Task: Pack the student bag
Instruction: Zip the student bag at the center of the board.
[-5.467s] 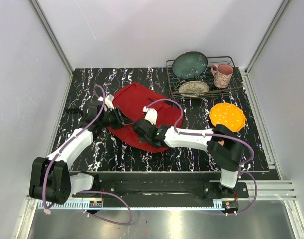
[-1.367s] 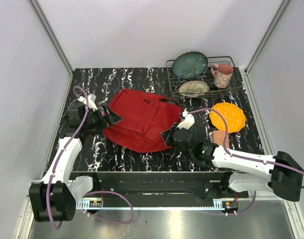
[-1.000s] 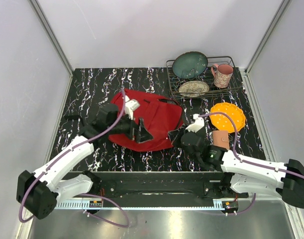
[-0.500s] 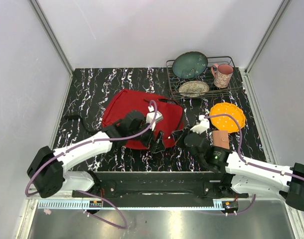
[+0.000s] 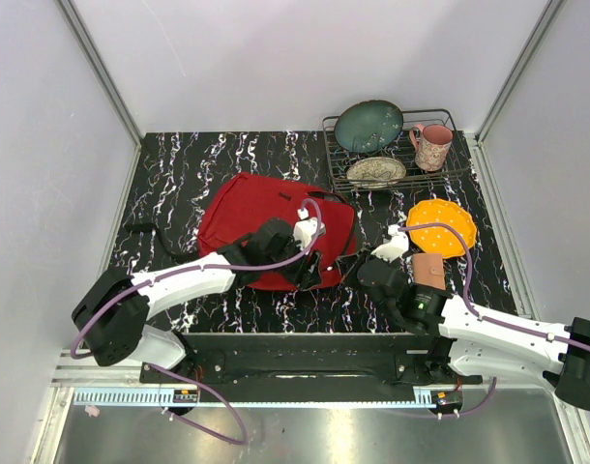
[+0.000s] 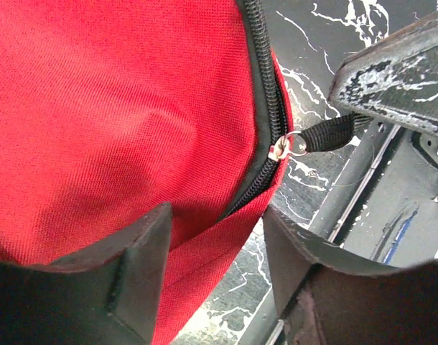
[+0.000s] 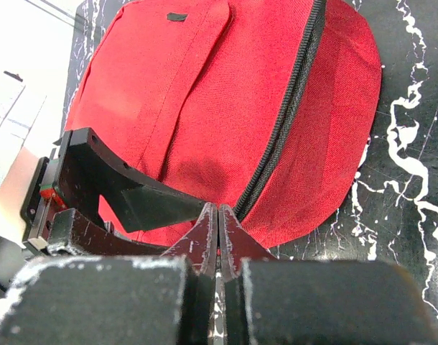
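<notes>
The student bag [image 5: 261, 222] is a red backpack lying flat in the middle of the table, with a black zip [image 7: 287, 115] running to its near right corner. My right gripper [image 5: 346, 263] [image 7: 217, 210] is shut at that corner. In the left wrist view its scuffed finger [image 6: 391, 79] pinches the black pull strap [image 6: 327, 133], which hangs on the metal zip ring [image 6: 287, 146]. My left gripper [image 5: 312, 269] [image 6: 217, 215] is open and straddles the bag's red corner edge [image 6: 204, 237], just below the zip end.
A wire dish rack [image 5: 448, 121] at the back right holds a teal bowl [image 5: 368, 126], a patterned plate [image 5: 376, 172] and a pink mug [image 5: 431, 145]. An orange plate [image 5: 441, 225] and a brown flat item [image 5: 428, 269] lie right of the bag. A black strap [image 5: 145, 230] trails left.
My left arm swung from the bag's left side across to its near right corner, and its jaws narrowed. The right gripper stayed shut at that corner.
</notes>
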Tool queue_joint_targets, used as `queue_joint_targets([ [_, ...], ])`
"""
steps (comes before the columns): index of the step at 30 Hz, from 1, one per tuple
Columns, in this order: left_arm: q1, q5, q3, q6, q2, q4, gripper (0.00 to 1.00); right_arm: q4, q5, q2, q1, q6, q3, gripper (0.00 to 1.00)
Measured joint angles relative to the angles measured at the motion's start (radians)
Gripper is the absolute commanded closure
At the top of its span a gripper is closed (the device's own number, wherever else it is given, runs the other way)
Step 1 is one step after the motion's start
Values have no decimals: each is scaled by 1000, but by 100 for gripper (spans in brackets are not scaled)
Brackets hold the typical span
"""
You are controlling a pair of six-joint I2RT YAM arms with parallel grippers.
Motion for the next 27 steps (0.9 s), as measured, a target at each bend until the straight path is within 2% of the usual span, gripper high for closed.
queue_joint_targets([
  [4, -5, -3, -1, 1, 5, 17, 74, 0, 0, 0, 0, 3, 0, 100],
  [5, -5, -3, -2, 2, 5, 22, 86, -1, 0, 0, 0, 3, 0, 100],
  [8, -6, -6, -3, -4, 5, 36, 100, -8, -1, 0, 0, 4, 0, 97],
  [18, -8, -11, -4, -6, 10, 34, 100, -8, 0, 82, 0, 55, 5, 73],
  [20, -10, -11, -4, -8, 10, 34, 100, -10, -2, 114, 0, 69, 11, 62],
  [24, -11, -11, -4, -11, 10, 34, 100, -14, -2, 141, -1, 86, 23, 58],
  [27, -11, -11, -4, -14, 10, 34, 100, -15, -1, 141, -1, 94, 23, 63],
])
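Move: Between the left hand's open fingers lies the near end of the zip, some 2 cm to the right of the hand point and 1 cm below; the slider is about 4 cm to its right, 1 cm ahead. From the right hand, already pinching the pull tab, that slider lies some 3 cm left, 3 cm below and 1 cm ahead. The bag's middle is roughly 10 cm ahead of the right hand and 17 cm left, 9 cm lower. Closing almost in place, the left fingers pinch the bag's edge and zip end just behind the slider and keep hold. The right hand waits shut on the pull tab, then lets go, opening to less than half while sinking about 3 cm towards the slider, easing 1 cm left and tipping slightly down, so its fingers straddle the tab. ##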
